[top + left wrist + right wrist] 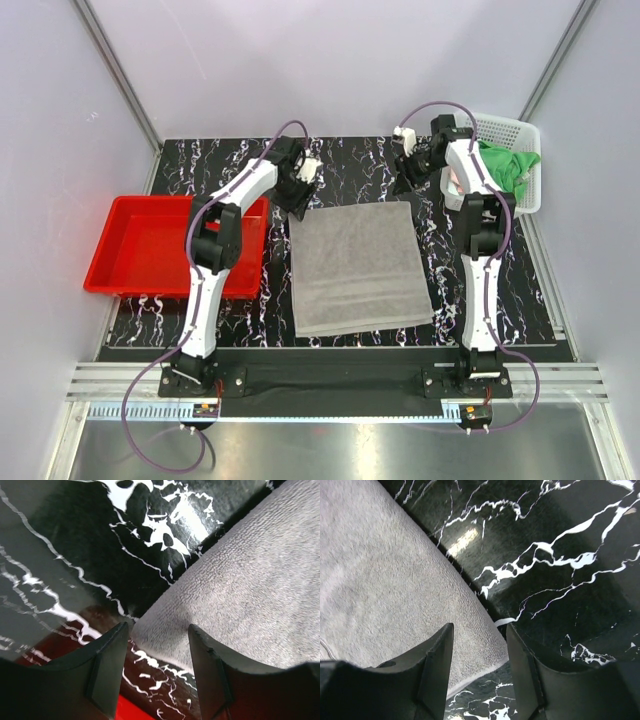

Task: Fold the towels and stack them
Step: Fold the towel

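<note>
A large grey towel [355, 265] lies spread flat in the middle of the black marbled table. My left gripper [303, 190] hovers over its far left corner, jaws apart. In the left wrist view the left gripper [157, 630] is open and the towel's corner [250, 580] lies flat between and beyond the fingers. My right gripper [405, 175] hangs over the far right corner. The right wrist view shows the right gripper [479, 630] open above that flat corner [380, 580]. A bright green towel [510, 165] sits crumpled in the basket, with a bit of pink cloth [455, 180] beside it.
A white perforated basket [520, 130] stands at the far right corner of the table. A red tray [150, 245] sits at the left, partly under the left arm, and its edge [130, 710] shows below the left fingers. Grey walls close in the table.
</note>
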Controlling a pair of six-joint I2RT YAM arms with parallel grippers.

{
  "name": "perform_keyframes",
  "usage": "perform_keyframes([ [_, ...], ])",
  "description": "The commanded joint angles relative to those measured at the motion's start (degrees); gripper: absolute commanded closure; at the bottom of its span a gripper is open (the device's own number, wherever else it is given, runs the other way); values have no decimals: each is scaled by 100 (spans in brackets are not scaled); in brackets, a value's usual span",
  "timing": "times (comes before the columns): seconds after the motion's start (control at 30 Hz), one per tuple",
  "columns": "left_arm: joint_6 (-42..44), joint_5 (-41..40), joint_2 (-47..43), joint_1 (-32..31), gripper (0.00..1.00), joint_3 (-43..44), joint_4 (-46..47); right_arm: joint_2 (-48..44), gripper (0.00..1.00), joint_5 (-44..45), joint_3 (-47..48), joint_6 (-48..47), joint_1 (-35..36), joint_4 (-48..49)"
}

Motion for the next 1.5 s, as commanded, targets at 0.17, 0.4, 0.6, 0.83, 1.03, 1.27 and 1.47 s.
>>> perform_keyframes([
  [0.17,230,-50,226,78,46,471,-72,351,47,28,498,-837,29,-464],
  [0.4,326,38,393,139,50,612,-116,755,49,134,814,-1022,-15,-763],
  [0.6,423,-33,542,166,56,770,-275,931,51,90,1052,-1023,-68,-860],
  [0.83,449,161,551,184,76,805,-275,923,60,28,1096,-1057,-120,-974],
  [1.03,405,433,543,192,100,928,-213,879,96,20,1061,-1049,-147,-939],
  [1.27,458,390,411,184,100,955,-108,694,100,195,797,-961,-155,-605],
  [1.47,406,223,192,192,100,911,50,369,100,318,639,-741,-155,-140],
])
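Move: The grey towel's far left corner is between my open left fingers, about 1 cm to their left and 1 cm below; the red bin's middle is some 33 cm left and 10 cm back of that hand. My right hand's target, the far right corner, is about 2 cm right, 1 cm back and 5 cm down. The white basket stands roughly 24 cm right of that hand and 5 cm ahead. I pinch the towel's two far corners, one in each hand. My right hand sinks about 5 cm onto its corner, easing some 2 cm right; my left settles about 1 cm lower and creeps forward nearly 2 cm in all. Once low, both sets of fingers shut from half open on the cloth, and I stay down near the table, wrists almost unchanged. ##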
